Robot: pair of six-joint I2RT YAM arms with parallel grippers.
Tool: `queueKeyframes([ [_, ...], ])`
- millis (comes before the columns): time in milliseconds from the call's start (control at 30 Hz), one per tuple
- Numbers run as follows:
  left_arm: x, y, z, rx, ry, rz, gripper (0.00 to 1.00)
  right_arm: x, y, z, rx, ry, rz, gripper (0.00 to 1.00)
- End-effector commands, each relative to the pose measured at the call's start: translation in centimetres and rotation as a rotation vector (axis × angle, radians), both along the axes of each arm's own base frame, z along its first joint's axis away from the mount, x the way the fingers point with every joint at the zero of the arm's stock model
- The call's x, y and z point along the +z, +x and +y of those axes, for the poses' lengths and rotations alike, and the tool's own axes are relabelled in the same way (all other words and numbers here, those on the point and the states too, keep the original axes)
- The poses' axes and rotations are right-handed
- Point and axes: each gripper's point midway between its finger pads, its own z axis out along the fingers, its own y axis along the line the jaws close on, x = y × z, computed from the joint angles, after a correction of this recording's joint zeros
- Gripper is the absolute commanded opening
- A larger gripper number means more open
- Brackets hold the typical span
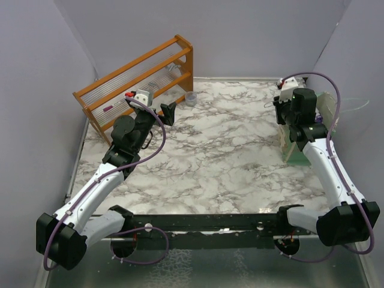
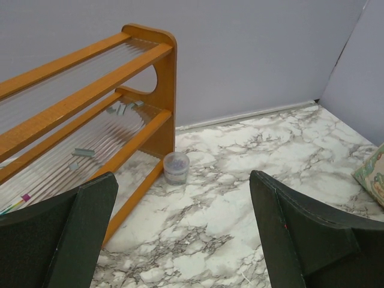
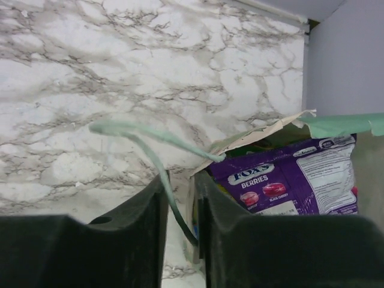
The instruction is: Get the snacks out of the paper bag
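Observation:
The paper bag [image 1: 296,150] stands at the table's right edge, under my right arm. In the right wrist view its torn cream rim [image 3: 264,129] and green wall [image 3: 342,123] frame a purple snack packet [image 3: 282,180] marked with berries inside. My right gripper [image 3: 182,180] straddles the bag's near wall, one finger inside and one outside. Its jaws are drawn close, with the pale green handle cord [image 3: 138,135] running between them. A thin gap still shows, and whether they pinch the wall I cannot tell. My left gripper [image 2: 183,175] hangs open and empty over the marble, near the rack.
An orange wooden rack [image 1: 138,78] with ribbed clear shelves stands at the back left. A small clear jar [image 2: 176,167] sits by its foot. Grey walls close in the table on three sides. The bag's printed corner [image 2: 373,174] shows at the right edge of the left wrist view.

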Motion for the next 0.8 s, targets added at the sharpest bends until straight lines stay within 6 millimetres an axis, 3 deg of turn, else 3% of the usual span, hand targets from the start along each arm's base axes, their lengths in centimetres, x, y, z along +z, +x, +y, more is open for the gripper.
queueKeyframes([
  [0, 1.4, -0.2, 0.3, 0.016, -0.009, -0.038, 0.94, 0.6, -0.1, 1.8, 0.052, 0.092, 0.044, 0.16],
  [133, 1.3, -0.1, 0.3, 0.018, -0.007, -0.032, 0.94, 2.0, -0.5, 3.2, 0.088, 0.182, 0.033, 0.02],
  [500, 0.8, 0.2, 0.5, 0.036, 0.011, -0.024, 0.93, 3.3, -3.3, 8.4, 0.323, 0.373, 0.087, 0.01],
  [767, 0.5, 0.5, 0.4, 0.041, 0.028, -0.013, 0.93, 4.9, -6.7, 11.5, 0.498, 0.488, 0.124, 0.01],
])
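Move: The paper bag's green cord handle already runs between the right hand's half-shut fingers, its loop sticking out about 3 cm ahead and 3 cm to the left. The bag's body stands roughly 10 cm to the right, 3 cm back and 10 cm below. The purple Fox's pack inside lies about 10 cm right, 1 cm ahead and 6 cm below. From the left hand, the handle is some 45 cm right, 2 cm ahead and 10 cm lower. The bag's handle, at its left rim, is pinched as the right fingers finish closing, then hauled to the left and somewhat back, about 9 cm in all and nearly level, away from the right-hand wall. Meanwhile the wrist rolls so its left side rises some 20 degrees, swings about 15 degrees counter-clockwise and tips slightly farther down. ##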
